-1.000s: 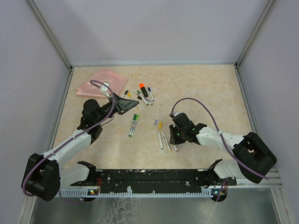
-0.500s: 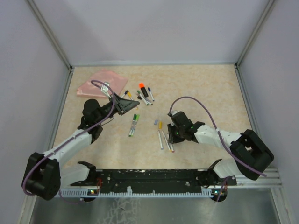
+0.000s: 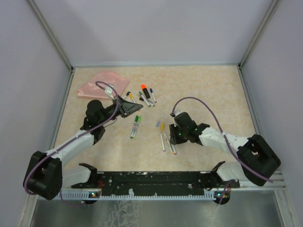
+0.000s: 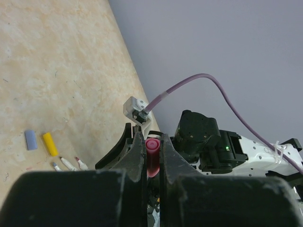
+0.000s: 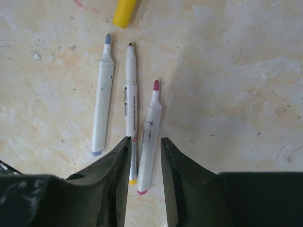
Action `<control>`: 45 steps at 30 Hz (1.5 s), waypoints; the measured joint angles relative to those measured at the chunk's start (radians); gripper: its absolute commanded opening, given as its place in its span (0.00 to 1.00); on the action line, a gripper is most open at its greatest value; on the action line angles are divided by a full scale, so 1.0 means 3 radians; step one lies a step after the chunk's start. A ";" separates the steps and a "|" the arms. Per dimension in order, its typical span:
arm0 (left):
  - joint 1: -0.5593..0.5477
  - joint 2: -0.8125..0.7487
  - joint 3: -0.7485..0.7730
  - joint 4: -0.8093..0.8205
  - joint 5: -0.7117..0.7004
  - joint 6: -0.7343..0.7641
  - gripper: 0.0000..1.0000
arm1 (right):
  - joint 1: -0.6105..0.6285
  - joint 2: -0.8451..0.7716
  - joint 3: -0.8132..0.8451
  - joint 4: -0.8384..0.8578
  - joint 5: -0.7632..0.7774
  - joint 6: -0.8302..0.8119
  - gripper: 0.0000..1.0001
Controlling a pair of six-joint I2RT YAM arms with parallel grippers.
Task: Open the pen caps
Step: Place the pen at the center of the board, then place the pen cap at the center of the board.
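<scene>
My left gripper is shut on a pink pen cap, held up off the table; in the top view it hovers at the left of the pen cluster. My right gripper is open, low over three uncapped white pens on the table. The pink-tipped pen lies between its fingers, with no grip showing. Beside it lie a dark-tipped pen and a blue-tipped pen. A loose yellow cap and a lilac cap lie just beyond them.
A pink pouch lies at the back left. Several capped pens, one with an orange cap, sit behind the left gripper. Two green-capped pens lie mid-table. Grey walls close off the back and both sides.
The right gripper's jaws have spread apart over the pink-tipped pen and it has shifted slightly. The left gripper stays shut on the pink cap and has barely moved.
</scene>
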 measured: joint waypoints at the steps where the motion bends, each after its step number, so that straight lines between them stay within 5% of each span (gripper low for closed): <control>1: -0.0008 0.0008 0.0000 0.0000 0.0004 0.0000 0.00 | 0.0000 -0.0029 0.0001 0.0000 0.0001 0.0000 0.32; 16: -0.0443 0.0319 0.0020 -0.0013 -0.0065 0.0011 0.00 | -0.0010 -0.0690 0.0106 -0.0020 -0.0011 0.0103 0.40; 23: -0.0847 0.0520 0.0221 -0.0225 -0.0317 0.0214 0.00 | -0.0220 -0.1377 -0.0060 0.0145 -0.0023 0.0338 0.69; 31: -0.1253 0.0888 0.0711 -0.1002 -0.0909 0.0570 0.00 | -0.0427 -0.1977 -0.0512 0.0174 0.0154 0.0596 0.75; 45: -0.1638 0.1989 0.2026 -0.2548 -0.1910 0.0829 0.03 | -0.0698 -0.2228 -0.0621 -0.0121 0.0380 0.0881 0.76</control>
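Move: The left hand holds the pink cap; the yellow cap it heads for lies about 10 cm to its right, 3 cm ahead and 23 cm below, with the blue cap 2 cm farther out and 2 cm left of that one. The right hand's opened fingers straddle the red-tipped pen, its middle some 2 cm straight below; level with it, the yellow-ended pen lies 2 cm left and the blue-tipped pen 5 cm left. The right hand rises off the red-tipped pen, by about 12 cm before sinking back a little, then swings right away from the pens while its fingers spread wide and it turns clockwise. The left hand keeps its pinch on the pink cap and carries it right and down towards the yellow cap, some 15 cm lower by the end, first easing back and then forward again as its fingers tip from level to steeply downward. ##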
